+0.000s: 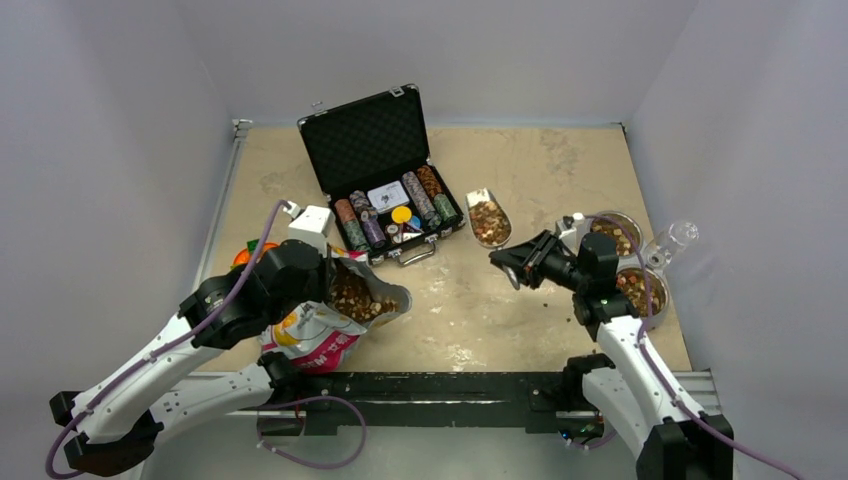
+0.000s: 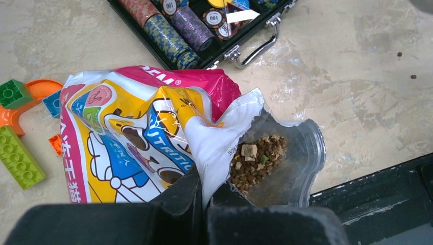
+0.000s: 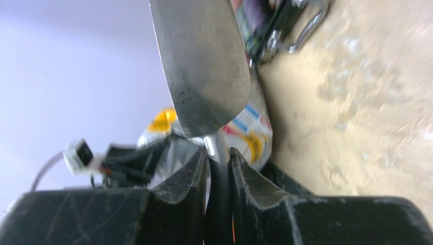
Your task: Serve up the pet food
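The printed pet-food bag (image 1: 315,335) (image 2: 127,132) lies at the near left with its mouth open, and brown pet food (image 1: 352,296) (image 2: 258,161) shows inside. My left gripper (image 1: 325,275) (image 2: 204,190) is shut on the bag's white inner edge beside the opening. My right gripper (image 1: 505,262) (image 3: 218,155) is shut on the handle of a metal scoop (image 1: 489,222) (image 3: 201,66). In the top view the scoop carries kibble, right of the case. The right wrist view shows only its bare metal side, with the bag behind it.
An open black case (image 1: 375,160) of poker chips (image 2: 171,38) stands at the back centre. Two bowls (image 1: 618,219) (image 1: 655,276) with kibble and a clear cup (image 1: 672,240) sit at the right edge. Toy bricks (image 2: 18,155) lie left of the bag. Stray pellets (image 2: 399,53) dot the table.
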{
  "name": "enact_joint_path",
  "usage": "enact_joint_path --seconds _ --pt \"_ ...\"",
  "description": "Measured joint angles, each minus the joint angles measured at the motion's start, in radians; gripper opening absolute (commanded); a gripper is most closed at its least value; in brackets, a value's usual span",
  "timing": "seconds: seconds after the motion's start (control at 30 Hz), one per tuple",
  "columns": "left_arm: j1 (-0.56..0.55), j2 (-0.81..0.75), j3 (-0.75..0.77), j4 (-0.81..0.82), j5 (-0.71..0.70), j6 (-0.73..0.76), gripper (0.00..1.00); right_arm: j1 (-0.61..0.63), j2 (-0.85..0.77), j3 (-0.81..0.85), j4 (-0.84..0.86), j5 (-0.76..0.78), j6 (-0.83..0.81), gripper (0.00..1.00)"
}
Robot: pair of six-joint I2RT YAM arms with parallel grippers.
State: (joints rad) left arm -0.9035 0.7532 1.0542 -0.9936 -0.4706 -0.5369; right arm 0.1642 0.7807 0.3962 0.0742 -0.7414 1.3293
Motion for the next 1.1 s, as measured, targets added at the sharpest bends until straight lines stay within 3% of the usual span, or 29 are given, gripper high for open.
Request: enact_joint_path --seconds 0.27,0.47,0.73,1.1 --pt "0.002 0.0 -0.002 0.009 0.05 0.033 0.0 -0.131 0.03 0.029 -0.037 0.243 0.073 0.0" --pt "0.006 -0.005 -0.002 0.009 0.071 0.046 0.0 -0.28 -0.084 -0.019 -0.103 0.383 0.172 0.0" --pt "0.006 -0.028 -0.012 0.01 0.082 0.05 0.0 -0.538 -0.079 -0.019 -0.192 0.337 0.177 0.0" --pt "0.006 -0.048 -0.032 0.032 0.117 0.137 0.0 -0.725 -0.006 0.096 -0.381 0.247 0.168 0.0"
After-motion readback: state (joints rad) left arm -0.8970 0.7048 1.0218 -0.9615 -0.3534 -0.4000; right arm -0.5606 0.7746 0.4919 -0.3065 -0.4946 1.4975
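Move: The right hand, holding the loaded scoop, is bound for the far pet bowl, which lies about 15 cm ahead, 29 cm to its right and some 14 cm below. The near bowl of the same stand sits roughly 34 cm to this hand's right and 1 cm ahead, and the glass jar is about 43 cm to its right and 14 cm ahead. From the left hand, the far bowl is some 62 cm right, 19 cm ahead and 19 cm below. Keeping its pinch on the scoop handle, the right hand swings the scoop some 22 cm to the right towards the far bowl, going forward about 6 cm early on and then almost straight sideways, sinking slightly and slowing near the end. The wrist turns nearly 60 degrees clockwise while tipping about 20 degrees. The left hand keeps its grip on the open food bag. ##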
